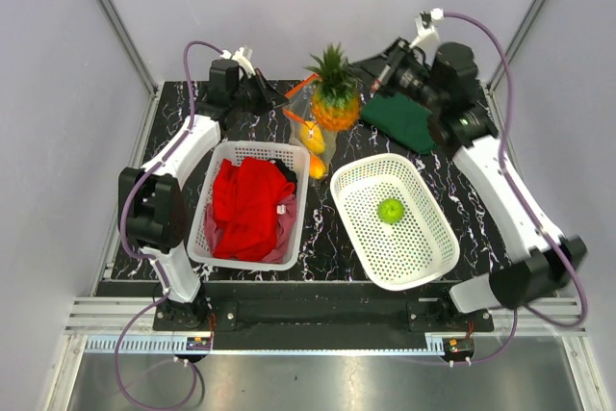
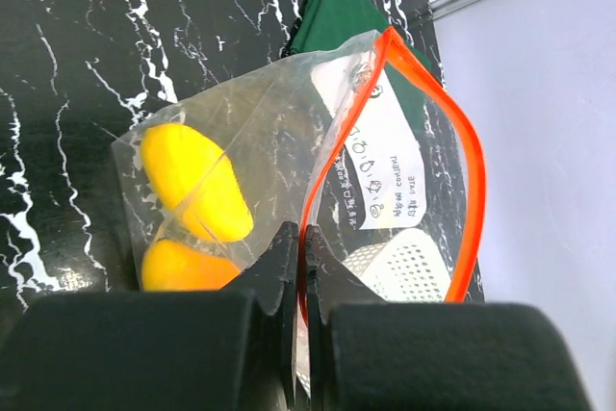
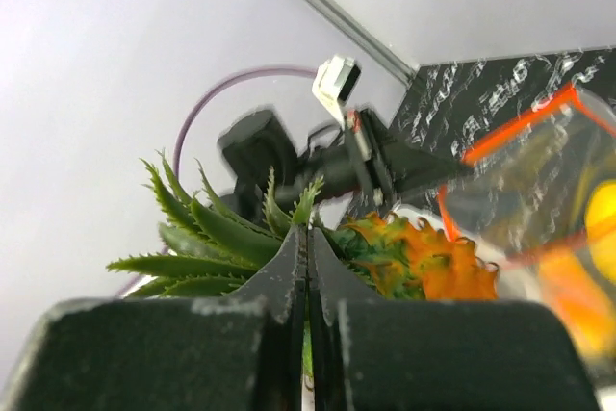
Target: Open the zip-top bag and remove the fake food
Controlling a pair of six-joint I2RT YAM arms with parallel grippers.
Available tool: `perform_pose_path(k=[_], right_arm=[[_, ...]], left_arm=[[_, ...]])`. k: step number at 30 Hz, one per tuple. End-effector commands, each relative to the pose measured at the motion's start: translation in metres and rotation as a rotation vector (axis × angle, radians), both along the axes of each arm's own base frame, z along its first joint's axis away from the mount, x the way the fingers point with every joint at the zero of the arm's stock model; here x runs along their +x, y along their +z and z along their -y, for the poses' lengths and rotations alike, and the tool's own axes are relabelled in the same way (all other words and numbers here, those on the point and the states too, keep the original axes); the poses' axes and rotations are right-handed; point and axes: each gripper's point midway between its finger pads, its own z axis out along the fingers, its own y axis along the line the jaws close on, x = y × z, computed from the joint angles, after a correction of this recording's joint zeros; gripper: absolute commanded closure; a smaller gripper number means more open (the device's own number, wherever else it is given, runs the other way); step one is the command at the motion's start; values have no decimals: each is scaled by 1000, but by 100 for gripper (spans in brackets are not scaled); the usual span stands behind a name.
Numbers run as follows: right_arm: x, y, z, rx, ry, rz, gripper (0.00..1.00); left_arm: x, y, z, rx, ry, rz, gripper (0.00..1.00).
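The clear zip-top bag (image 1: 310, 120) with its red-orange zip strip (image 2: 474, 180) hangs open-mouthed at the back centre. A yellow piece (image 2: 197, 180) and an orange piece (image 2: 178, 267) lie inside it. My left gripper (image 1: 279, 95) is shut on one side of the zip strip (image 2: 300, 238). My right gripper (image 1: 360, 72) is shut on the green leaves (image 3: 231, 238) of the orange pineapple (image 1: 335, 101), holding it just outside the bag's mouth. The pineapple body (image 3: 433, 262) shows beside the bag (image 3: 539, 170). The round green fruit (image 1: 391, 210) lies in the right white basket (image 1: 435, 255).
A left white basket (image 1: 223, 156) holds a red cloth (image 1: 252, 204). A dark green cloth (image 1: 402, 120) lies on the black marble table (image 1: 327, 243) under the right arm. Grey walls enclose the back and sides.
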Motion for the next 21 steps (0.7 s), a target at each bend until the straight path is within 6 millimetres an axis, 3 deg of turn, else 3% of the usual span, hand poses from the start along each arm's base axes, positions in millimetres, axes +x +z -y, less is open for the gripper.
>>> perform_pose_path(k=[1, 2, 3, 4, 5, 7, 8, 15, 21], right_arm=[[-44, -20, 32, -118, -74, -32, 100], [-48, -47, 38, -159, -95, -89, 100], [-64, -60, 52, -215, -128, -125, 100], [-65, -75, 67, -255, -202, -156, 100], [-72, -106, 76, -309, -226, -213, 100], [-94, -131, 102, -383, -301, -277, 100], [-102, -154, 109, -423, -316, -333, 100], [-168, -238, 155, -535, -432, -617, 100], [-189, -292, 161, -584, -440, -793, 100]], left_arm=[[4, 48, -5, -16, 8, 122, 100], [3, 48, -4, -20, 5, 122, 100], [3, 49, -4, -25, 4, 120, 100], [2, 51, -2, -36, -1, 121, 100], [2, 51, -1, -41, -4, 121, 100], [0, 53, 3, -64, -20, 119, 100], [1, 54, 3, -69, -22, 124, 100], [-6, 60, 15, -124, -69, 148, 100], [-8, 73, 29, -192, -117, 181, 100]])
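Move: The pineapple already hangs by its leaves from your right gripper. The white empty-floored basket that it goes to has its middle about 20 cm back, 11 cm to the right and some 40 cm below that hand. The green apple in it lies about 17 cm back, 11 cm right and equally low; the zip-top bag is 6 cm left, 3 cm ahead and 32 cm lower. From the left gripper the basket lies 28 cm back, 23 cm right and 20 cm down. Keep the right fingers shut on the pineapple's leaves and swing it quickly away from the bag, first back and to the right, then steeply down over the white basket: about 27 cm down, 18 back and 15 right, tipping the fingers down some 40 degrees on the way. Keep the left gripper pinched on the bag's orange rim, lifting it about 2 cm late on. ##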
